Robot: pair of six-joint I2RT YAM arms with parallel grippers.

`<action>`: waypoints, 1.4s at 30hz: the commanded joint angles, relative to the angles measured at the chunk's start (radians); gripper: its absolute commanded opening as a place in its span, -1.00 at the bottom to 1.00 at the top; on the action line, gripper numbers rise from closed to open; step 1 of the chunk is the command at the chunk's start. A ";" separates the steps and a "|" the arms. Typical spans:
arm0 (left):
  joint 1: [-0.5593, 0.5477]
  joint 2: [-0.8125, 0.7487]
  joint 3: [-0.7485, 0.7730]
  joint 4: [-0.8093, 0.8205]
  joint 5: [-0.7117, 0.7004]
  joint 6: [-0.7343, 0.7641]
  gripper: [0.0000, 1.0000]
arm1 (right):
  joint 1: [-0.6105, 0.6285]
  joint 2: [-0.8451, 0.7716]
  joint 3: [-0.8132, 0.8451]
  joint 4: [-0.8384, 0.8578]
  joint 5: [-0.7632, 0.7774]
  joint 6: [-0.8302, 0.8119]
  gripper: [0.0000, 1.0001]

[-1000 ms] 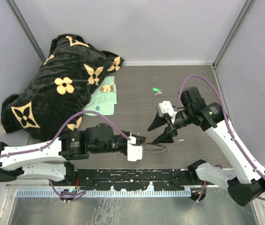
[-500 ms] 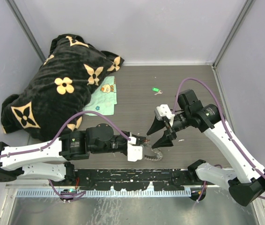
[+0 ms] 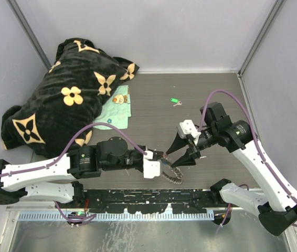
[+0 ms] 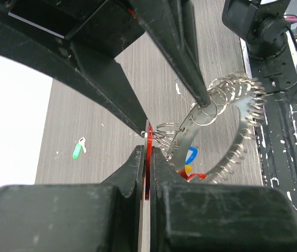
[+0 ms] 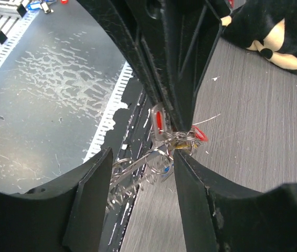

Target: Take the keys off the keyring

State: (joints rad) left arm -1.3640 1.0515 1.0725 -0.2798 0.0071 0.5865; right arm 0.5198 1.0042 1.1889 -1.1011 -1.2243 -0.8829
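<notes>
My left gripper [image 3: 160, 160] [image 4: 148, 157] is shut on a red-tagged key [image 4: 149, 137] [image 5: 159, 119] that still hangs on the keyring [image 3: 174, 176] [image 4: 237, 142] [image 5: 133, 176]. The keyring is a big coil-rimmed metal ring, tilted up off the table. Blue [image 4: 191, 154] and yellow [image 4: 188, 169] tags hang inside it, with another red tag [image 5: 201, 135] beside them. My right gripper [image 3: 170, 159] [image 5: 143, 155] is open and straddles the ring's small split rings [image 4: 211, 107]. One of its fingertips [image 4: 203, 100] touches those rings. A green-tagged key [image 3: 174, 100] [image 4: 77, 151] lies loose on the table.
A black flower-patterned blanket [image 3: 70, 100] fills the back left, and a pale green cloth [image 3: 116, 113] lies against it. A black slotted rail [image 3: 148, 199] runs along the near table edge, just below the keyring. Grey walls [image 3: 279, 63] close in the table.
My right gripper has come nearer to the left gripper, and its fingers have narrowed a little. The keyring has swung toward the near edge. The left gripper has kept its grip.
</notes>
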 commanded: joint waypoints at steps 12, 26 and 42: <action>0.097 -0.019 -0.015 0.129 0.070 -0.028 -1.00 | -0.012 -0.059 -0.016 0.047 0.030 0.056 -0.10; 0.170 -0.030 -0.016 0.121 0.176 -0.012 -1.00 | -0.086 0.028 -0.014 0.282 0.298 0.192 -0.75; 0.187 -0.009 -0.023 0.161 0.178 -0.021 -1.00 | -0.076 0.001 -0.118 0.316 0.094 0.224 -0.79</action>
State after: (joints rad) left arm -1.1873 1.0519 1.0370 -0.2417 0.1623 0.5686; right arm 0.4374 1.0317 1.0847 -0.8284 -1.0615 -0.6819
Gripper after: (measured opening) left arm 0.024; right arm 0.105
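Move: The left fingers still pinch a red tag on the keyring, with the small cluster of rings about 2 cm to that hand's right and 1 cm below it. From the half-open right hand, that cluster lies roughly 2 cm ahead, 2 cm left and 2 cm below; the held red tag is some 2 cm ahead, 4 cm left and 1 cm down. The metal hoop hangs about 3 cm back and 4 cm below the right hand, neither left nor right. After easing back a little, the right hand sweeps forward about 8 cm while its half-open fingers draw nearly shut and turn some 15 degrees clockwise, then sinks about 3 cm and backs off a centimetre, ending with the tips right beside the ring cluster, where a grip can't be made out. Meanwhile the left hand keeps its pinch on the red tag and carries the keyring about 3.5 cm forward, with about a centimetre of drift left and down. ##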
